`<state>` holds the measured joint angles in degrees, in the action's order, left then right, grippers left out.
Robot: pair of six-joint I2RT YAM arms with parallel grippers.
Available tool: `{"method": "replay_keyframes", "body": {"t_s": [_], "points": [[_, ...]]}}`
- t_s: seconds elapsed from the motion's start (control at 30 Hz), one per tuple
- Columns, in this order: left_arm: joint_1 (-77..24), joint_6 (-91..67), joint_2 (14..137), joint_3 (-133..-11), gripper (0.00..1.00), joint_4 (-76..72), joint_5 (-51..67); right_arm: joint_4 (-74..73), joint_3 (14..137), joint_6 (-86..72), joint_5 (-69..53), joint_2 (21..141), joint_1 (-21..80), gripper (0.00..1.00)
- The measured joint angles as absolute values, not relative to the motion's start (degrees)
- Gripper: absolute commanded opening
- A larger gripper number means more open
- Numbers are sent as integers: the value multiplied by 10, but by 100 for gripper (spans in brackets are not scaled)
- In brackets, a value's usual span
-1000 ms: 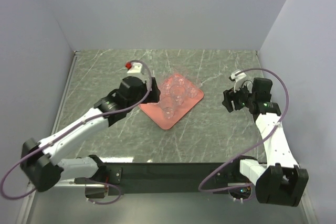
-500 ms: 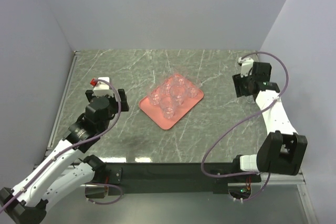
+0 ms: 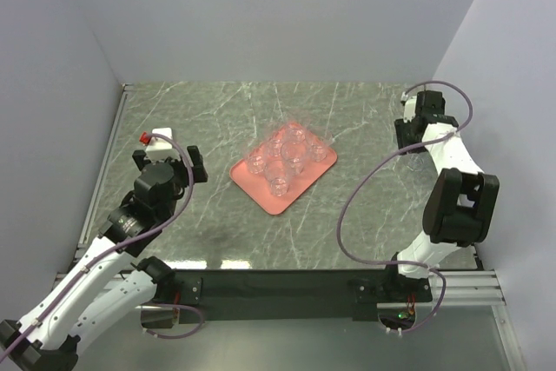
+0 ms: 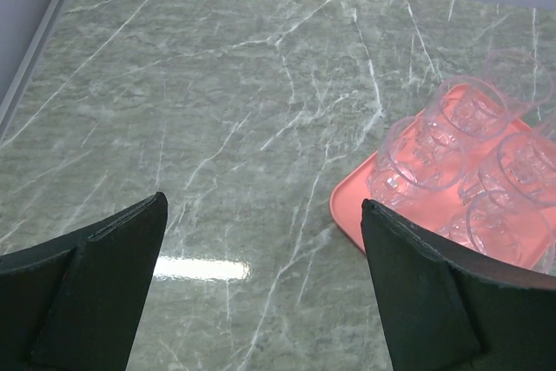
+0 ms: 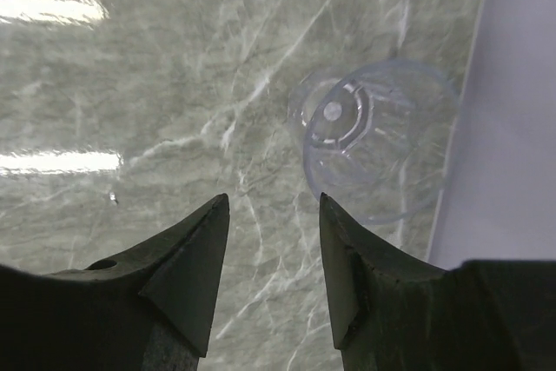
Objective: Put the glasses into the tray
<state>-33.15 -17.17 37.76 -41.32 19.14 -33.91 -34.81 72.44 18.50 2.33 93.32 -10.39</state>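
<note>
The salmon-pink tray (image 3: 261, 190) lies mid-table with several clear glasses (image 3: 294, 149) standing on it. My left gripper (image 3: 168, 159) is open and empty, well to the left of the tray. In the left wrist view the tray's corner (image 4: 347, 215) and its glasses (image 4: 417, 158) show just past the right finger of that gripper (image 4: 264, 202). My right gripper (image 3: 415, 110) is at the back right corner, open, with only table between its jaws (image 5: 272, 202). One more clear glass (image 5: 378, 141) rests beyond its right fingertip against the white side wall, untouched.
White walls close the table at the back and on both sides; the right wall (image 5: 521, 128) is right beside the lone glass. A metal rail (image 3: 111, 158) runs along the left edge. The right arm's cable (image 3: 365, 188) loops over the table.
The left arm has pulled back from the tray to the left, its jaws open wide. The right arm has swung to the back right corner, and its jaws have narrowed.
</note>
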Motion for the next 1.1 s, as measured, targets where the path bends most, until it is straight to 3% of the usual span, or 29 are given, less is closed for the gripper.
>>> {"method": "replay_keyframes", "body": {"t_s": [0.47, 0.73, 1.1], "points": [[-328, -172, 371, -413, 99, 186, -337, -369, 768, 176, 25, 1016, -123, 38], [-326, -172, 371, -413, 99, 183, -337, -368, 764, 190, 21, 1018, -124, 0], [-324, -172, 371, -411, 99, 183, -337, -363, 657, 273, -74, 914, -124, 0]]}}
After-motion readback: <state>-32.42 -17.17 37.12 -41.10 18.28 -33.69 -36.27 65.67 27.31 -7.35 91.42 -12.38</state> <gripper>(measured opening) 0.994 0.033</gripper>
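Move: The glass to take lies about 6 cm to the right hand's right and some 2 cm farther out, its middle roughly 7 cm lower. The tray's middle is about 40 cm to that hand's left and 12 cm below it, roughly level fore and aft; the nearest glass standing in it is some 30 cm to the left and 5 cm ahead. From the left hand, the glass to take is nearly 80 cm right, 14 cm ahead and 20 cm lower. Lower the half-open right gripper about 3.5 cm, easing slightly right, so the glass's left wall comes between the fingertips at the rim. Pinch that wall shut, then, keeping the grip and nearly the same height, draw the hand back about 4 cm and left about 3 cm, turning it some 10 degrees counter-clockwise. ##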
